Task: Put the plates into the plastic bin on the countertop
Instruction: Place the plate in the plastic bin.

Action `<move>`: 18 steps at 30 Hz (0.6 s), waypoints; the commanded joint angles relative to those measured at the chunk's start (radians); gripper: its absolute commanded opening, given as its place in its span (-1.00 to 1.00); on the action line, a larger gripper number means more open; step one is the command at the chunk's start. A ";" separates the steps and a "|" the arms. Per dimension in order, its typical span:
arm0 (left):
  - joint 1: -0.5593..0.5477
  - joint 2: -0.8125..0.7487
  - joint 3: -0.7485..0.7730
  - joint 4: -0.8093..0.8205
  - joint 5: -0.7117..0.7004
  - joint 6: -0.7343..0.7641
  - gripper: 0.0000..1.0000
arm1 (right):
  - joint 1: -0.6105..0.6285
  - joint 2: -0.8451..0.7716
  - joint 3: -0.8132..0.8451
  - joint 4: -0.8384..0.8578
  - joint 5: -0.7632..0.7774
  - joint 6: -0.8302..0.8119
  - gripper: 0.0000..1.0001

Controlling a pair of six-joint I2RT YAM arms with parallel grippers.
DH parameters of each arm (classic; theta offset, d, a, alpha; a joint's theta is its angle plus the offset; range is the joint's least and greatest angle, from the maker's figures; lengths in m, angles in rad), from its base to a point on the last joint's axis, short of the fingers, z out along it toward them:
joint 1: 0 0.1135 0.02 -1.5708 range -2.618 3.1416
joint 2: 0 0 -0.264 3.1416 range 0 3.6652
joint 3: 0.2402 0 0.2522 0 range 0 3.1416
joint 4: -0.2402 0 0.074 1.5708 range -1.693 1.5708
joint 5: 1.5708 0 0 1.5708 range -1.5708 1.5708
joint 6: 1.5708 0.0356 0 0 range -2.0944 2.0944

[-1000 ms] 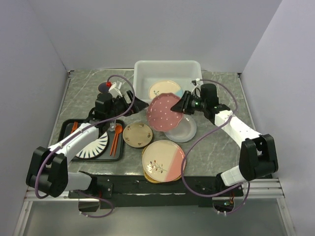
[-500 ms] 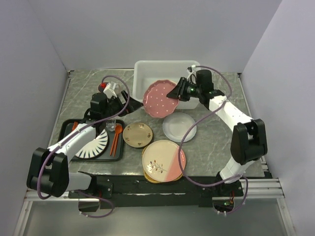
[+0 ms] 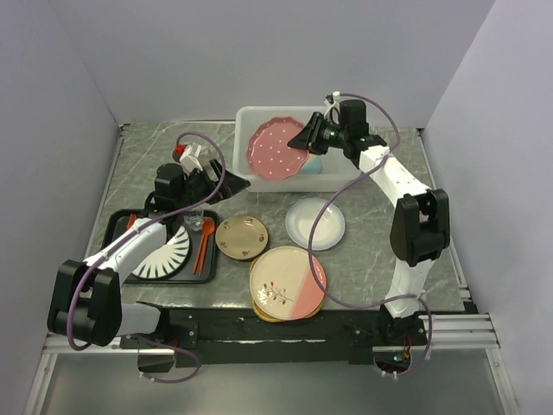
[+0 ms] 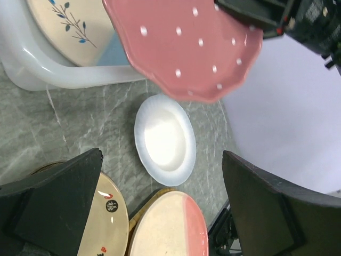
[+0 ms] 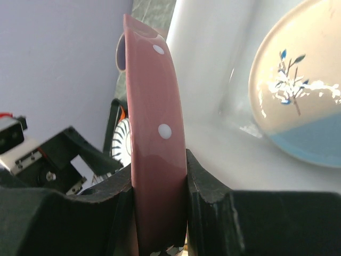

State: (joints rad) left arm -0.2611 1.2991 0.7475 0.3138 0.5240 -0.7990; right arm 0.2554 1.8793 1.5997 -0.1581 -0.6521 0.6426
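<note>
My right gripper point(image 3: 304, 143) point(image 5: 159, 176) is shut on the rim of a pink white-dotted plate point(image 3: 275, 149) point(image 4: 181, 42) point(image 5: 154, 106), held tilted over the plastic bin point(image 3: 294, 110) point(image 5: 213, 64). A cream-and-blue plate point(image 4: 69, 26) point(image 5: 298, 101) lies inside the bin. On the countertop point(image 3: 380, 251) sit a white plate point(image 3: 315, 223) point(image 4: 164, 140), a small tan plate point(image 3: 241, 238) point(image 4: 106, 224) and a cream-and-pink plate point(image 3: 287, 281) point(image 4: 170, 226) stacked on another. My left gripper point(image 3: 226, 183) point(image 4: 161, 160) hangs open and empty left of the bin.
A black tray point(image 3: 117, 229) at the left holds a white plate with dark stripes point(image 3: 164, 255) and orange utensils point(image 3: 204, 242). Grey walls close in the countertop on three sides. The right arm's cable point(image 3: 333, 225) loops over the white plate.
The right arm carried the pink plate back from above the white plate to over the bin. The left gripper drifted slightly left, still open.
</note>
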 commanded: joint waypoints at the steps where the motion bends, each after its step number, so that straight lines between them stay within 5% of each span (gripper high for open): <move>1: 0.003 -0.008 -0.022 0.085 0.056 -0.005 0.99 | -0.021 0.030 0.152 0.062 -0.055 0.051 -1.00; 11: 0.003 -0.020 -0.019 0.070 0.067 0.007 0.99 | -0.051 0.190 0.362 0.020 -0.073 0.086 -1.00; 18: 0.005 -0.029 -0.010 0.047 0.059 0.023 0.99 | -0.061 0.204 0.345 0.038 -0.070 0.097 -1.00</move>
State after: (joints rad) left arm -0.2611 1.2987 0.7238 0.3340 0.5640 -0.7986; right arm 0.2043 2.1185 1.8751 -0.2214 -0.6628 0.6914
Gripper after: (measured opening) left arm 0.993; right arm 0.339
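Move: The right hand grips the polka-dot plate by its right edge; the bin's middle, where the cream-and-blue plate lies, is about 9 cm ahead, 1 cm left and 16 cm below. The white plate sits some 14 cm back, 6 cm right, 17 cm down. From the idle left hand, the bin's middle is roughly 21 cm ahead, 18 cm right and 15 cm below. The right hand carries the pinched polka-dot plate some 6 cm forward over the bin, dipping about 2 cm late. ##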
